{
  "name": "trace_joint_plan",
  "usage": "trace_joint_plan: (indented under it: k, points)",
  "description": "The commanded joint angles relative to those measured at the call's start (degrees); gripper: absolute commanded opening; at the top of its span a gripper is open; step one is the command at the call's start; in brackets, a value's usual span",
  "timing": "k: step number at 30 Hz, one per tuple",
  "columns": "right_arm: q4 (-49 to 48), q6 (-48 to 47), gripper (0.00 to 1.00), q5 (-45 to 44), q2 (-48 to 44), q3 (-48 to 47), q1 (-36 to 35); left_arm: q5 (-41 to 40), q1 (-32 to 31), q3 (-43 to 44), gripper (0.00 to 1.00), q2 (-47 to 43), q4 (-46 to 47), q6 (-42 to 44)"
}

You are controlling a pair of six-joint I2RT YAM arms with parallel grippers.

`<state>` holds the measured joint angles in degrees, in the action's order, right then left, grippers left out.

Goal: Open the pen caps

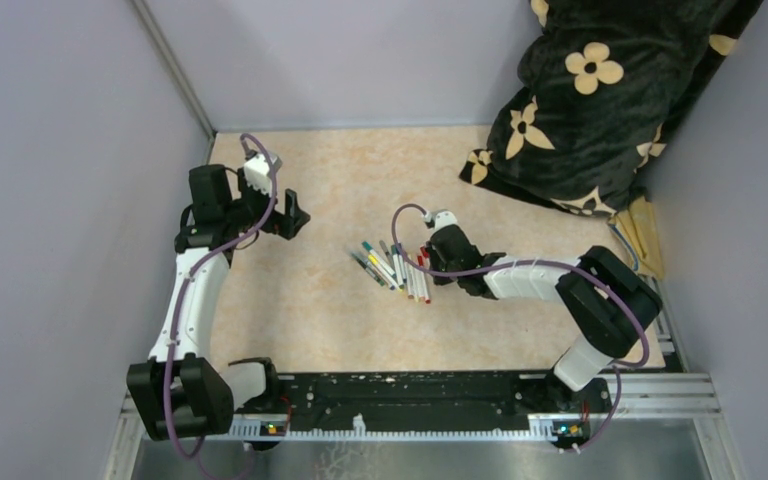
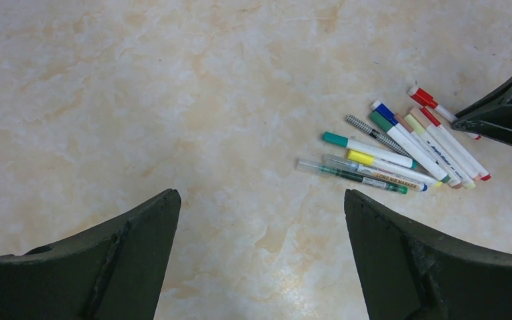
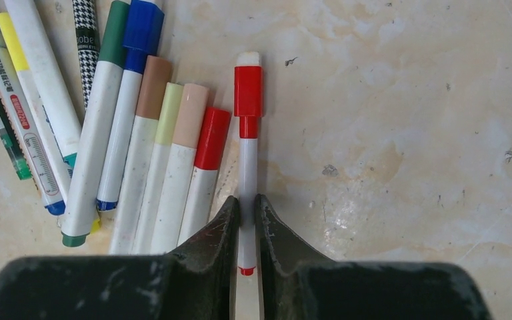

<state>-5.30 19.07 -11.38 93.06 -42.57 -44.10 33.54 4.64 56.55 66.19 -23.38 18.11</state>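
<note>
Several pens (image 1: 390,268) lie side by side in a loose bunch mid-table, each with its coloured pen cap on. In the right wrist view a red-capped pen (image 3: 247,160) lies just right of the bunch (image 3: 140,133), its red pen cap (image 3: 248,91) pointing away. My right gripper (image 3: 247,200) is shut on this pen's white barrel near the tail end. The same pen (image 2: 433,103) shows in the left wrist view. My left gripper (image 2: 260,200) hangs wide open over bare table left of the pens (image 2: 400,150), holding nothing.
A black blanket with cream flowers (image 1: 600,100) is heaped in the far right corner. Grey walls close in the table on the left, back and right. The arms' mounting rail (image 1: 410,400) runs along the near edge.
</note>
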Motion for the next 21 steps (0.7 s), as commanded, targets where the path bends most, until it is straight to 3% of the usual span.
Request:
trace_joint_plan:
  k: [1, 3, 9, 14, 21]
  points:
    - [2.28, -0.75, 0.05, -1.69, 1.09, -2.26, -0.31, 3.14, 0.2, 1.19, 0.99, -0.89, -1.5, 1.51]
    - [2.63, -0.94, 0.0, -1.65, 0.32, -2.38, -0.36, 4.69, 0.19, 1.04, 0.99, -0.8, -1.62, 2.08]
    - [6.68, -2.89, 0.0, 2.38, -7.46, -5.12, -0.17, 10.68, -0.51, -1.12, 0.99, -0.31, -1.93, 6.99]
    - [10.81, -3.89, 0.0, 12.11, -11.91, -8.1, 0.1, 13.37, -3.34, -2.26, 0.99, 1.27, -3.86, 13.42]
    - [11.22, -3.17, 0.0, 33.18, -11.86, -9.7, 0.45, 17.98, -11.88, -2.15, 0.99, 2.43, -11.5, 23.28]
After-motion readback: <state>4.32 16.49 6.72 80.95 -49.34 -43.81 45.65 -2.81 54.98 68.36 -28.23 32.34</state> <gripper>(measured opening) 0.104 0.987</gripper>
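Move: The right fingers already grip the red whiteboard marker near its tail, its middle about 2 cm ahead of that hand and level in height. The red-capped pen lies about 2 cm to the hand's left, and the blue-capped pen some 3 cm ahead and 6 cm left. The open left gripper hangs roughly 5 cm ahead, 21 cm left and 19 cm above the right hand; from it the marker is about 3 cm back, 21 cm right and 19 cm below. Keeping its pinch on the white barrel, the right hand lifts the red whiteboard marker almost straight up at first, then also left over the pen row and a little back, rising about 10 cm in all while it turns counter-clockwise and its left side tips up. The left hand, fingers still wide open, comes to meet it, speeding up to the right with some travel back and down, about 6.5 cm rightward, and swings clockwise by some 25 degrees. ##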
